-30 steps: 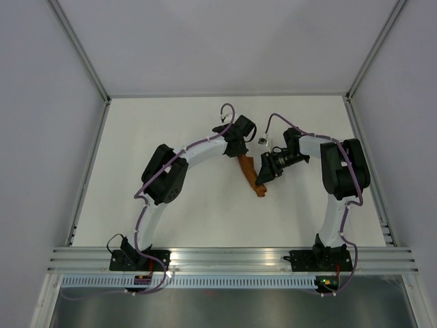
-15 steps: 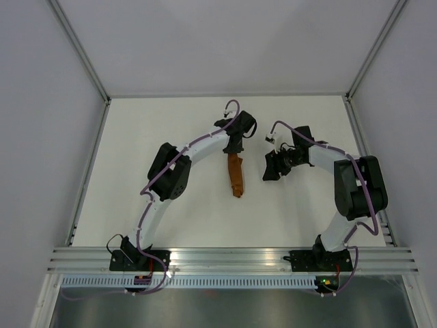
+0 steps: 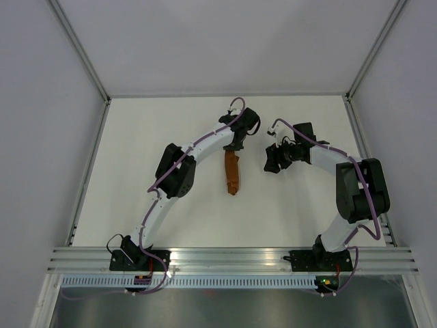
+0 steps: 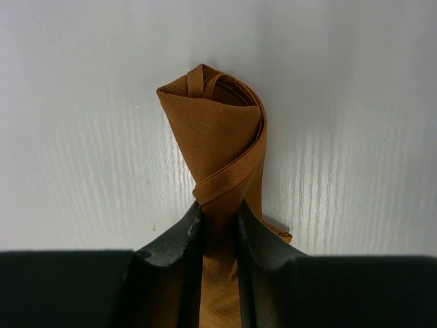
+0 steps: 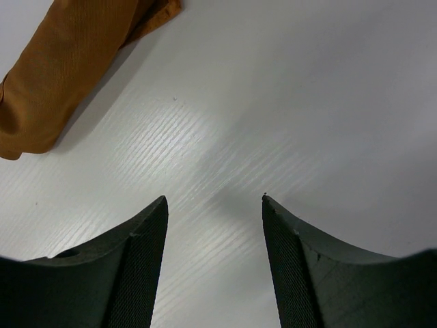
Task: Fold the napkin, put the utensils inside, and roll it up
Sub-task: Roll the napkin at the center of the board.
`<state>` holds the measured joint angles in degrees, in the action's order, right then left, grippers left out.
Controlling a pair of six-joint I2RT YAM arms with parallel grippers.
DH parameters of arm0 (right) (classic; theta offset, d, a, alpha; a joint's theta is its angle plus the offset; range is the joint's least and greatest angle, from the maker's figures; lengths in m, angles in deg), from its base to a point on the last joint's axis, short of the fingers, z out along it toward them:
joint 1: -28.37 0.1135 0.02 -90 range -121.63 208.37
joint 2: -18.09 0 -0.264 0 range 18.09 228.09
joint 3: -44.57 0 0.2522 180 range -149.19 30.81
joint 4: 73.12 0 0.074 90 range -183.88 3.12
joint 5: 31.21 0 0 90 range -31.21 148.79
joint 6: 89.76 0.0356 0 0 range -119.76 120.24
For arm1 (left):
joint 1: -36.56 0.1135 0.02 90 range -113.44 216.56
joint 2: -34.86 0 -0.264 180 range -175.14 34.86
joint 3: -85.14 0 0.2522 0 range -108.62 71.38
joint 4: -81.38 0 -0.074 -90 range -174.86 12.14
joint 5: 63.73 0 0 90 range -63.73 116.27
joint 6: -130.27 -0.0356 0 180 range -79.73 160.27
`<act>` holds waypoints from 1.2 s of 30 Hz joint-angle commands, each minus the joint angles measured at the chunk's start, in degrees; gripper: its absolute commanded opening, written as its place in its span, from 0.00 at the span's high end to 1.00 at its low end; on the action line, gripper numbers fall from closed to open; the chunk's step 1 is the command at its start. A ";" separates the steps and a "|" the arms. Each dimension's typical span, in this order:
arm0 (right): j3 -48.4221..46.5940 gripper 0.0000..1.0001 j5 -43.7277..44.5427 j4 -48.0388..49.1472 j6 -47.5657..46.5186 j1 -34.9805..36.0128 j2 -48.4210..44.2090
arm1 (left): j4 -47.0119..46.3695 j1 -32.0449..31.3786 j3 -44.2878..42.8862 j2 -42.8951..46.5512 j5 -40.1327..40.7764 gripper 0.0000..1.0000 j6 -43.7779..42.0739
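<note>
The napkin (image 3: pixel 232 175) is a tight rust-orange roll, pointing from mid-table toward the near edge. My left gripper (image 3: pixel 235 147) is shut on the roll's far end. In the left wrist view the napkin (image 4: pixel 218 133) sticks out past the black fingers (image 4: pixel 179 236), and the left gripper (image 4: pixel 218 210) pinches it. My right gripper (image 3: pixel 271 164) stands open to the right of the roll, apart from it. In the right wrist view the right gripper (image 5: pixel 215 199) has only bare table between its fingers, with the napkin (image 5: pixel 65 72) at the upper left. The utensils are hidden.
The white table (image 3: pixel 136 171) is walled by grey panels, with a metal rail (image 3: pixel 232 258) along the near edge. The two arms arch inward from their bases toward the middle.
The right gripper came off the roll and drew back to the right. The left gripper swung the roll from a slant to almost straight and shifted it slightly left.
</note>
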<state>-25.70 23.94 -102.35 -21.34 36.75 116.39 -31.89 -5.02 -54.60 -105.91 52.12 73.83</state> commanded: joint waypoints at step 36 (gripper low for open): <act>1.76 0.40 7.52 7.73 4.71 -0.12 -1.53 | 7.94 -1.92 -6.04 -3.64 9.66 0.52 -12.38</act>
<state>-24.22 30.43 -96.19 -16.49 36.75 116.37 -23.30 -6.66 -59.38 -111.60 65.67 62.57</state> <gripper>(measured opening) 0.602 0.471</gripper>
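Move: The left fingers already pinch the rolled napkin towards its far end, so the middle of the roll lies about 6 cm back from this hand, level sideways, and some 2 cm lower. From the open right hand, the roll's middle is roughly 12 cm to the left, about level fore and aft and some 3 cm below. Only bare board surrounds it. Left hand carries the pinched napkin about 4 cm left, rolling some 20 degrees left side up, then loosens its fingers. ##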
